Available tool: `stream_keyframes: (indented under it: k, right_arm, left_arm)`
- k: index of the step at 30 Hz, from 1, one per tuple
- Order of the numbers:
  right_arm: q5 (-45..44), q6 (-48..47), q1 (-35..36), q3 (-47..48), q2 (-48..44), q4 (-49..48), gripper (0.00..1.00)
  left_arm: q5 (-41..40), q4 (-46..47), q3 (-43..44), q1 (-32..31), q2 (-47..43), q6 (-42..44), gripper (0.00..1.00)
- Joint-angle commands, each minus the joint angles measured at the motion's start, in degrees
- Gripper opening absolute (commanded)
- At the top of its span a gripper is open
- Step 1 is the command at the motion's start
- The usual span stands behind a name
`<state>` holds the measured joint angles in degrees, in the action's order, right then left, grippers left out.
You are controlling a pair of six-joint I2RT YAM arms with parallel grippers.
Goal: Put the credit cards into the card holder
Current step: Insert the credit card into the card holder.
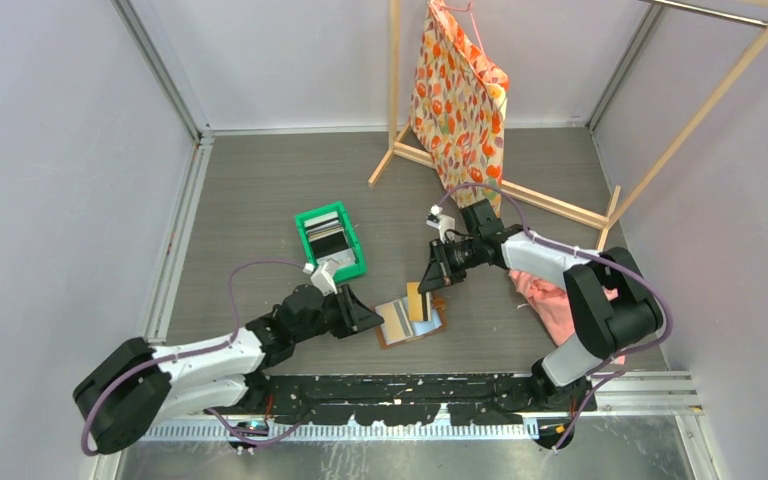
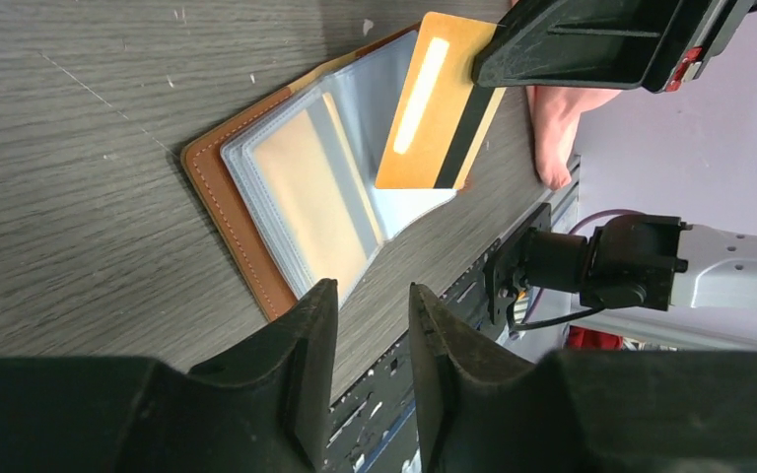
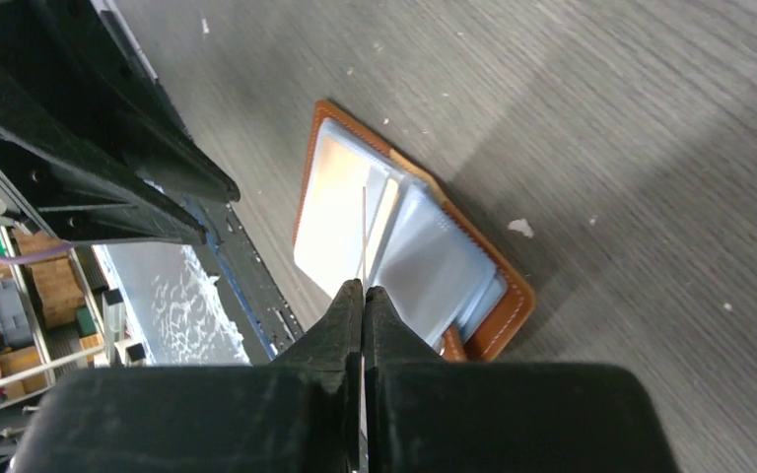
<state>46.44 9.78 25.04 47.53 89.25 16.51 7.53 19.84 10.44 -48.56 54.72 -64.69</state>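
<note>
The brown leather card holder (image 1: 400, 322) lies open on the table, its clear sleeves facing up (image 2: 296, 187). My right gripper (image 1: 430, 282) is shut on a gold credit card (image 2: 432, 108) with a black stripe, holding it tilted just over the holder's far pages. In the right wrist view that card (image 3: 364, 232) shows edge-on, running out from the gripper (image 3: 364, 288) toward the holder (image 3: 424, 266). My left gripper (image 2: 373, 294) is open with nothing between its fingers, just off the holder's left edge (image 1: 368, 318). More credit cards stand in a green bin (image 1: 330, 240).
The green bin sits behind the left gripper. A wooden rack (image 1: 520, 195) with a floral cloth (image 1: 460, 90) stands at the back. A pink cloth (image 1: 552, 300) lies under the right arm. The black mounting rail (image 1: 410, 390) runs along the near edge.
</note>
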Motion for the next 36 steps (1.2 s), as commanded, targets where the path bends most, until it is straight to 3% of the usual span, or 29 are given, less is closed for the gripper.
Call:
stream_keyframes:
  k: [1,6,16,21,36]
  right_arm:
    - [-1.4,1.1,0.0,0.7,2.2,-2.3,0.01]
    - [-0.6,1.3,0.0,1.1,3.6,-2.1,0.01]
    - [0.6,0.7,-1.1,2.3,2.6,-0.7,0.01]
    - [2.6,0.8,-2.9,1.1,-0.6,-1.4,0.01]
    - [3.5,2.1,-1.1,2.0,5.0,-2.1,0.01]
  left_arm:
    - [-0.1,9.6,0.9,-1.1,5.7,-0.7,0.33]
    - [0.7,13.5,2.3,-1.8,12.1,-0.3,0.23]
    - [-0.5,14.9,3.2,-2.7,19.1,-0.3,0.19]
    - [-3.4,10.3,2.5,-2.7,18.6,-1.4,0.16]
    - [-5.2,6.0,2.0,-2.7,15.6,-1.4,0.14]
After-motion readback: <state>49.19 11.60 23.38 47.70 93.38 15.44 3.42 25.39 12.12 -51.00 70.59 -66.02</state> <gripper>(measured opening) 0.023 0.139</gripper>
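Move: Held upright in the right fingers, the card hangs over the open card holder, whose middle lies about 6 cm back and 2 cm left of that hand and some 7 below it. From the left hand, the holder's middle is roughly 5 cm right, 2 back and 8 below. The green box stands about 15 cm ahead and 10 left of the left hand, also some 7 lower. Sinking about 5 cm towards the left edge of the holder, the left hand drifts right and partly back, its fingers tipping roughly 10 degrees further down and narrowing to a small gap. The right hand keeps its pinch on the card, lowers it some 2 cm towards the holder, pauses, nudges forward and up, then eases back and down. ##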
